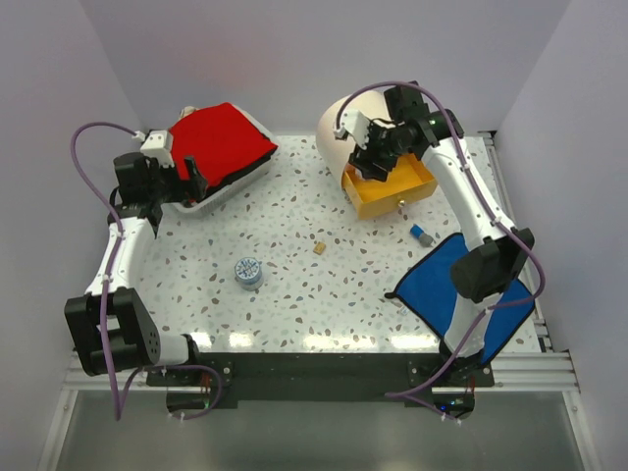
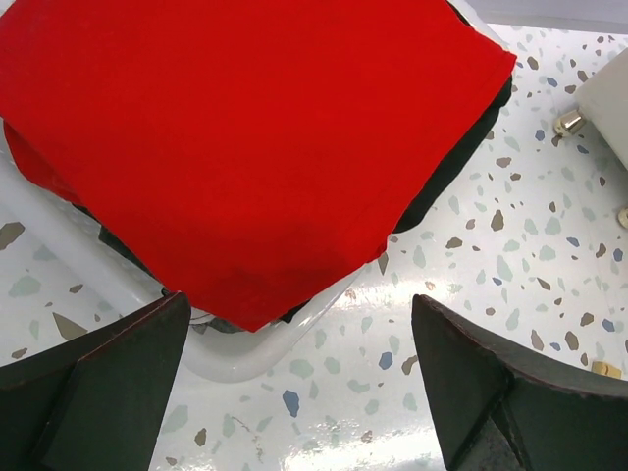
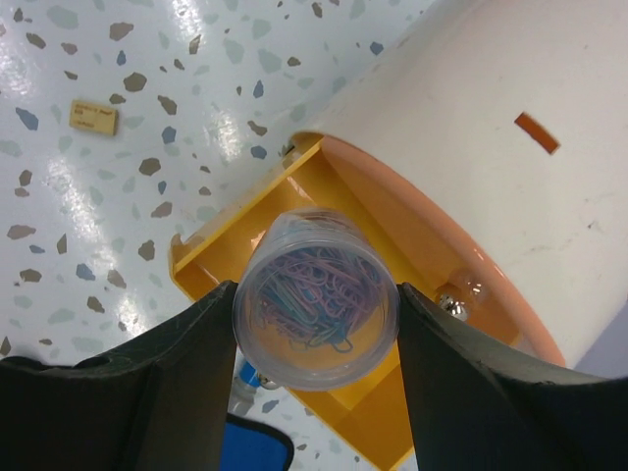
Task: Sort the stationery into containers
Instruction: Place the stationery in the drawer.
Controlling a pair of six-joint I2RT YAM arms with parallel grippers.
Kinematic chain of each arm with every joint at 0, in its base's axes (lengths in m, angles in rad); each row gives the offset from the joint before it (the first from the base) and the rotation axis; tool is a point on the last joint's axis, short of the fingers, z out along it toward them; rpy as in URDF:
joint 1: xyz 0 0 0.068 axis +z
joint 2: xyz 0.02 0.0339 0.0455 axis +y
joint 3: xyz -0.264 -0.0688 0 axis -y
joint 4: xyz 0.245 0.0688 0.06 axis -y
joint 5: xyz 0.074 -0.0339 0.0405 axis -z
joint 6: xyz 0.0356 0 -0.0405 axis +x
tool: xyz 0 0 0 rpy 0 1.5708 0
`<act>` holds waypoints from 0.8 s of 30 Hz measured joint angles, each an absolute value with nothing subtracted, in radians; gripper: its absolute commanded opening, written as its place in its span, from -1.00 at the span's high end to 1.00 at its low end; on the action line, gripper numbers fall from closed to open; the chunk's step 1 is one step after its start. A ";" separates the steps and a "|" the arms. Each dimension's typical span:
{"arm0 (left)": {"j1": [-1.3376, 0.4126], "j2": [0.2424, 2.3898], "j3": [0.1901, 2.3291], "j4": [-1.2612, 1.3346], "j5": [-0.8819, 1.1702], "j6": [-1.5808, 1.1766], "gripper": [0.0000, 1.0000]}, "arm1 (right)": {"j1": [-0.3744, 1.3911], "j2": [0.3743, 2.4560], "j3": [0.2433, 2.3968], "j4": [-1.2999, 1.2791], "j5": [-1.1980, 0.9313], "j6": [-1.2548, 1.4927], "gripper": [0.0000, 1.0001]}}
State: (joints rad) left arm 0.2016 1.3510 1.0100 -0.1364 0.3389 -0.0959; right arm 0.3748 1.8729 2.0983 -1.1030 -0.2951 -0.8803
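My right gripper [image 1: 378, 162] is shut on a clear round tub of coloured paper clips [image 3: 316, 304] and holds it over the open yellow drawer [image 3: 245, 226] of the cream drum [image 1: 343, 123]. The drawer also shows in the top view [image 1: 392, 191]. My left gripper [image 1: 182, 182] is open and empty at the near corner of the white case with a red top [image 1: 221, 147], above bare table in the left wrist view [image 2: 294, 334]. A blue-patterned roll [image 1: 248, 271], a tan cube [image 1: 320, 248] and a blue-grey stub [image 1: 421, 235] lie on the table.
A flat blue cloth [image 1: 461, 285] lies at the front right under the right arm. The drum's orange rim [image 3: 461, 245] sits just above the yellow drawer. White walls enclose the table on three sides.
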 measured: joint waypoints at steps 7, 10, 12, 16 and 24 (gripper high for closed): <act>0.202 1.352 1.010 -0.135 0.342 -0.097 -1.00 | 0.365 1.909 2.082 -1.145 -0.281 -0.910 1.00; 0.202 1.352 1.010 -0.136 0.342 -0.097 -1.00 | 0.365 1.918 2.053 -1.144 -0.278 -0.909 0.98; 0.202 1.352 1.010 -0.136 0.342 -0.097 -1.00 | 0.365 1.934 2.053 -1.137 -0.278 -0.900 0.92; 0.202 1.352 1.010 -0.136 0.342 -0.096 -1.00 | 0.365 1.966 2.053 -1.124 -0.273 -0.883 0.74; 0.202 1.353 1.010 -0.136 0.343 -0.096 -1.00 | 0.365 1.977 2.001 -1.071 -0.249 -0.861 0.33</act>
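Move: The right hand holds the clear jar of paper clips above the near left part of the open yellow drawer; the drawer's middle is about 2 cm ahead, 6 cm to the right and 9 cm below. The round cabinet's middle stands about 13 cm straight ahead; the small tan block lies some 8 cm back and 11 cm left, the blue-capped bottle 5 cm back and 14 cm right, both on the table. From the idle left hand the drawer is about 48 cm right, 2 cm ahead, near level. Still pinching the clip jar between its fingers, the right hand lowers it about 8 cm towards the left part of the open drawer, easing forward and to the left by only about a centimetre each. The wrist tips the fingers some 10 degrees steeper towards the floor, the descent slows near the end, and the grip doesn't open. ##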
